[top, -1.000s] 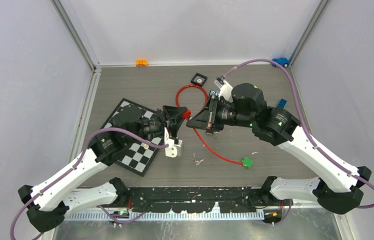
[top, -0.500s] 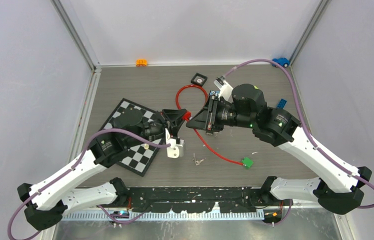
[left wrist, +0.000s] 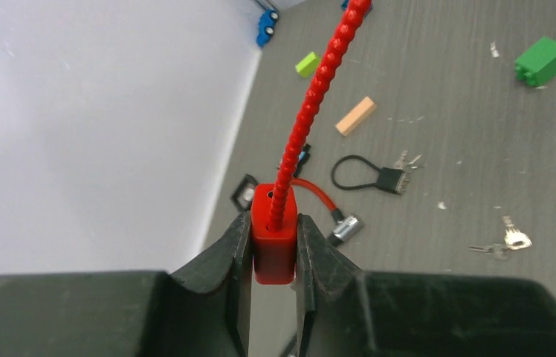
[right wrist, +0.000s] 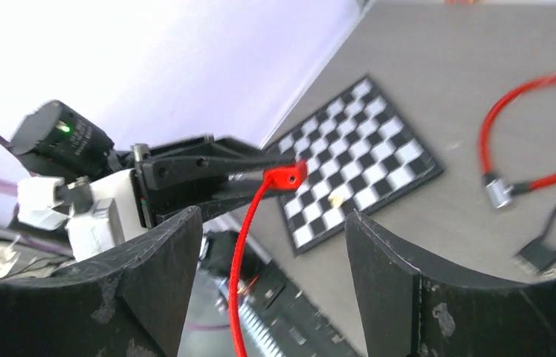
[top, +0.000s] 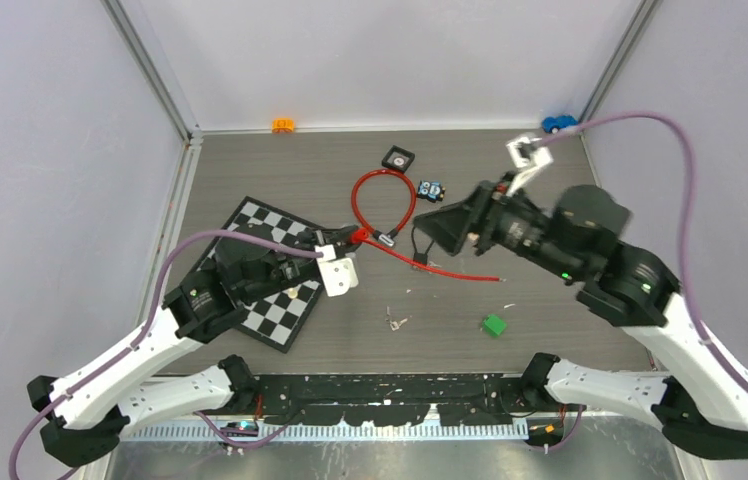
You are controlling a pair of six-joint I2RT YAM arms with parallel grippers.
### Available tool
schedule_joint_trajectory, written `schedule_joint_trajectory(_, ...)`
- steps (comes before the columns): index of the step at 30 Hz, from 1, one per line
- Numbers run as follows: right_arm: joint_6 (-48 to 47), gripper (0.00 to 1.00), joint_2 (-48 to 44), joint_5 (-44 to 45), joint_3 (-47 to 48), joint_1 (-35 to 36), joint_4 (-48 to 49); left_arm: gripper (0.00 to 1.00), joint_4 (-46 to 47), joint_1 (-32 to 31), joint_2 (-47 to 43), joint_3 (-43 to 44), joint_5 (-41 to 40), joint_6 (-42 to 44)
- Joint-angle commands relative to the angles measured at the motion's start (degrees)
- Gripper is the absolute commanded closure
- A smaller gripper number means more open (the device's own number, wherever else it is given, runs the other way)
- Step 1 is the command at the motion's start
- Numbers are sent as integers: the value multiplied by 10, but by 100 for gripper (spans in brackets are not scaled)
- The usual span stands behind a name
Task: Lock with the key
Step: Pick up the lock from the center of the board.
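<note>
My left gripper (top: 348, 240) is shut on the red lock body (top: 361, 236), seen pinched between the fingers in the left wrist view (left wrist: 273, 234). The beaded red cable (left wrist: 319, 82) runs out of its top. A separate smooth red cable loops on the table (top: 382, 180) and has a metal piece (left wrist: 345, 227). My right gripper (top: 428, 234) hangs open to the right of the lock. In the right wrist view the red cable (right wrist: 249, 245) passes untouched between its wide jaws (right wrist: 275, 260). Small keys (top: 397, 322) lie loose on the table.
A chessboard (top: 270, 290) lies under the left arm. A green brick (top: 493, 324) sits near the front, an orange brick (top: 282, 125) and a blue toy car (top: 555, 123) at the back wall. A black loop with keys (left wrist: 379, 175) lies near the red loop's metal piece.
My right gripper has opened and pulled back to the right, away from the lock body. My left gripper has shifted slightly down and left with the lock body still in it.
</note>
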Motion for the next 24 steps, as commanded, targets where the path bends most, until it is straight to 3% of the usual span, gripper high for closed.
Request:
schedule_joint_trajectory(1,-202,25,-67,72,5,0,60,100,-48,-2,-15,27,9,-127)
schedule_joint_trajectory(5,-324,25,-56,-29,90,1,-65,100,-126,-1,-3,65,60,-202)
schedule_joint_trajectory(10,-335,25,-9,-140,195,1,-202,100,-167,-2,-1,86,133,-314)
schedule_joint_trajectory(14,-336,25,54,-195,260,0,-318,100,-174,-1,-8,86,148,-382)
schedule_joint_trajectory(17,-345,24,82,-222,271,0,-366,100,-224,-1,8,111,158,-387)
schedule_joint_trajectory(24,-365,25,93,-202,240,0,-379,100,-354,-1,63,168,222,-357)
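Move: The red strap lock is already held by its head in the left fingers, its strap running out to the right. From the right hand the strap's middle is some 5 cm back and 5 cm below, straight in line sideways. On the table about 35 cm below the left hand, the loose keys lie 8 cm to its right and 3 cm back; the black cable lock lies 12 cm right and 10 cm ahead of that hand. The red lock stays pinched by its head as the left hand draws it back about 9 cm and sinks a little, rolling nearly 50 degrees so the hand's forward side tips down. The right hand, wide open, swings back, right and up in an arc, then drops again over the strap, its fingers turning counter-clockwise and tipping down. ##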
